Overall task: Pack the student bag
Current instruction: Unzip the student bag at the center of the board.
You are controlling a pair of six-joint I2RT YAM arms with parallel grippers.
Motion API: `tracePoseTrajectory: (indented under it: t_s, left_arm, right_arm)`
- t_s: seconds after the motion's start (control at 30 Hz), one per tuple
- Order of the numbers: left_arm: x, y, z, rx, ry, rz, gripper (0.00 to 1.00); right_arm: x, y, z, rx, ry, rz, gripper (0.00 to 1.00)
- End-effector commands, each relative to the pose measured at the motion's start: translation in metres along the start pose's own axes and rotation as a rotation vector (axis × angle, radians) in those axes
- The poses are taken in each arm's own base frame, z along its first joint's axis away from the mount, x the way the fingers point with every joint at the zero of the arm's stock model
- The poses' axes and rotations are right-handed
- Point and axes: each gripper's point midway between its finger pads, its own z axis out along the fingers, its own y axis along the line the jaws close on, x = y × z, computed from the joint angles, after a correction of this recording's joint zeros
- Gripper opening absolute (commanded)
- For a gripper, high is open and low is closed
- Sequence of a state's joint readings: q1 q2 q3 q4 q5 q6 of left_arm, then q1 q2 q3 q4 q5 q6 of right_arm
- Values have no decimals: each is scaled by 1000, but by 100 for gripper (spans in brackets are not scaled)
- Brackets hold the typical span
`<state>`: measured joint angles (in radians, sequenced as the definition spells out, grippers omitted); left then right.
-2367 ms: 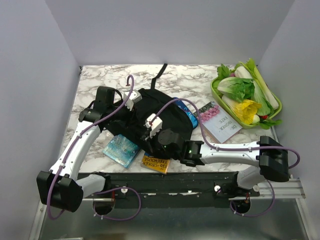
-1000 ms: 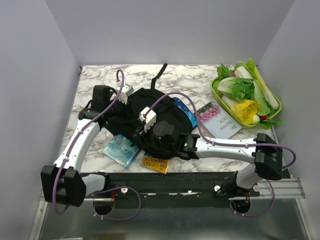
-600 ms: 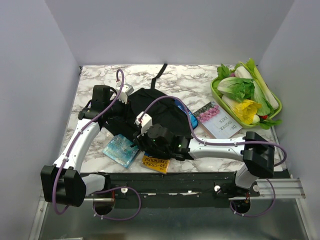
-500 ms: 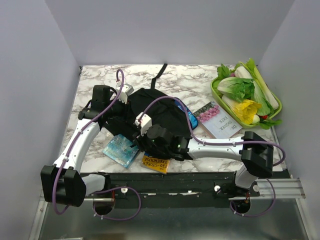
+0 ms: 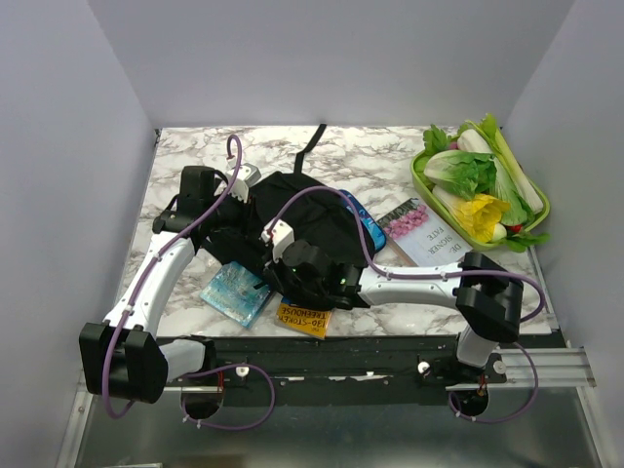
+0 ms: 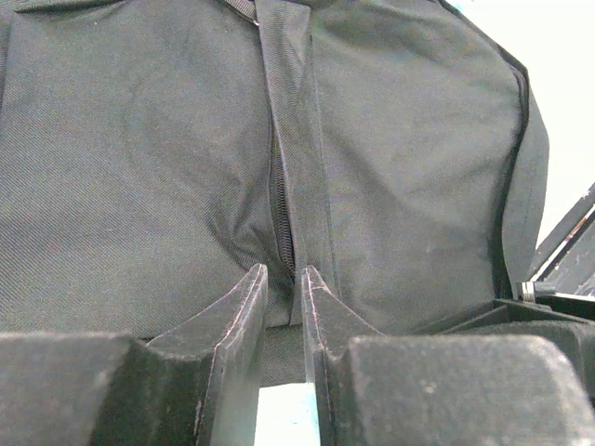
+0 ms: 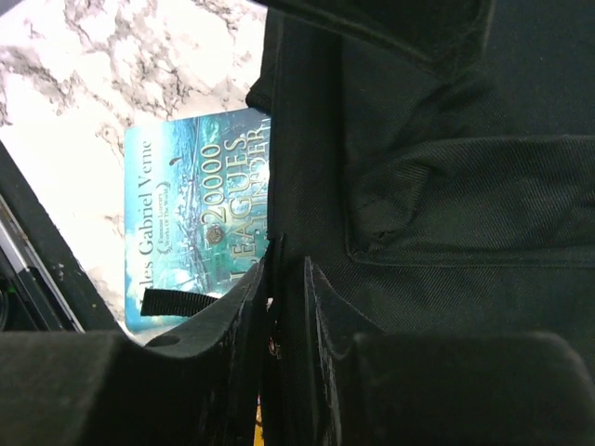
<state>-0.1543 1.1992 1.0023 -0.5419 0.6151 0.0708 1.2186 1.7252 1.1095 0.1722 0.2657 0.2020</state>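
Observation:
The student bag (image 5: 310, 222), a large black fabric backpack, lies in the middle of the marble table, with one strap (image 5: 314, 139) trailing toward the back. My left gripper (image 5: 252, 197) is at the bag's left side. In the left wrist view it (image 6: 284, 271) is pinched on a fold of fabric beside the zipper (image 6: 280, 209). My right gripper (image 5: 277, 261) is at the bag's near-left edge. In the right wrist view it (image 7: 286, 268) is closed on the black fabric edge (image 7: 279, 139), next to a blue book (image 7: 186, 214).
The blue book (image 5: 234, 291) lies partly under the bag's near-left corner, with a yellow book (image 5: 304, 318) at the front edge. A blue pencil case (image 5: 364, 222) and a white flowered book (image 5: 429, 239) lie to the bag's right. A green tray (image 5: 538, 219) of vegetables stands at the back right.
My right arm has slid left along the bag's near edge, and its jaws have closed on the fabric. The left arm has held still over the last second.

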Motion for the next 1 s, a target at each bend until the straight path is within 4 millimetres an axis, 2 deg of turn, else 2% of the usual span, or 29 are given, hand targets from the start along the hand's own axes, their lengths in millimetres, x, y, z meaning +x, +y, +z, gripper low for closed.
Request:
tracePoseTrajectory:
  t_s: [0.0, 0.17, 0.37, 0.57, 0.67, 0.8, 0.83, 0.87, 0.9, 0.97]
  left_arm:
    - [-4, -7, -5, 27, -14, 13, 29]
    - [-1, -7, -3, 33, -9, 12, 29]
    - [2, -6, -3, 30, -3, 16, 29]
    - [6, -12, -3, 68, 11, 44, 27]
    - [1, -28, -13, 146, 8, 114, 28]
    - [-1, -48, -28, 254, 31, 231, 30]
    - [-3, -59, -33, 312, 24, 269, 31]
    - [9, -69, -39, 357, 71, 262, 31]
    - [15, -77, -39, 404, 81, 349, 32]
    - [33, -91, -41, 463, 132, 376, 34]
  right_arm:
    - [-11, 3, 3, -21, -31, 27, 27]
    - [-11, 3, 0, -18, -39, 36, 2]
    - [-12, 2, -6, -23, -46, 50, 1]
    - [-16, -4, -34, -29, -76, 103, 1]
    - [-9, -4, -47, -45, -75, 134, 1]
    - [-3, -1, -51, -68, -55, 154, 1]
    - [-2, 1, -51, -75, -51, 164, 1]
    - [-2, 1, -51, -77, -52, 167, 1]
    - [-2, 3, -51, -82, -52, 171, 1]
    - [-3, 2, -52, -84, -56, 179, 1]
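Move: The student bag's zipper slider, with its short webbing pull, sits almost between the right fingertips: about 1 cm back, 1 cm to their right and 1 cm below. The blue book lies roughly 8 cm left of that hand and 4 cm back, 6 cm lower; the yellow book is some 8 cm back and 8 cm right, also 6 cm lower. From the left hand, the slider is about 9 cm back, 3 cm right and 6 cm down. The bag's zipped edge near the slider is where the partly open right fingers shut completely; after a short stay there, the closed hand goes about 4 cm right, with some 2 cm back and 2 cm up, along the bag edge away from the blue book. Late on, the left hand swings back about 4 cm while rising 2.5 cm and turning some 20 degrees clockwise, its fingers still slightly open. ##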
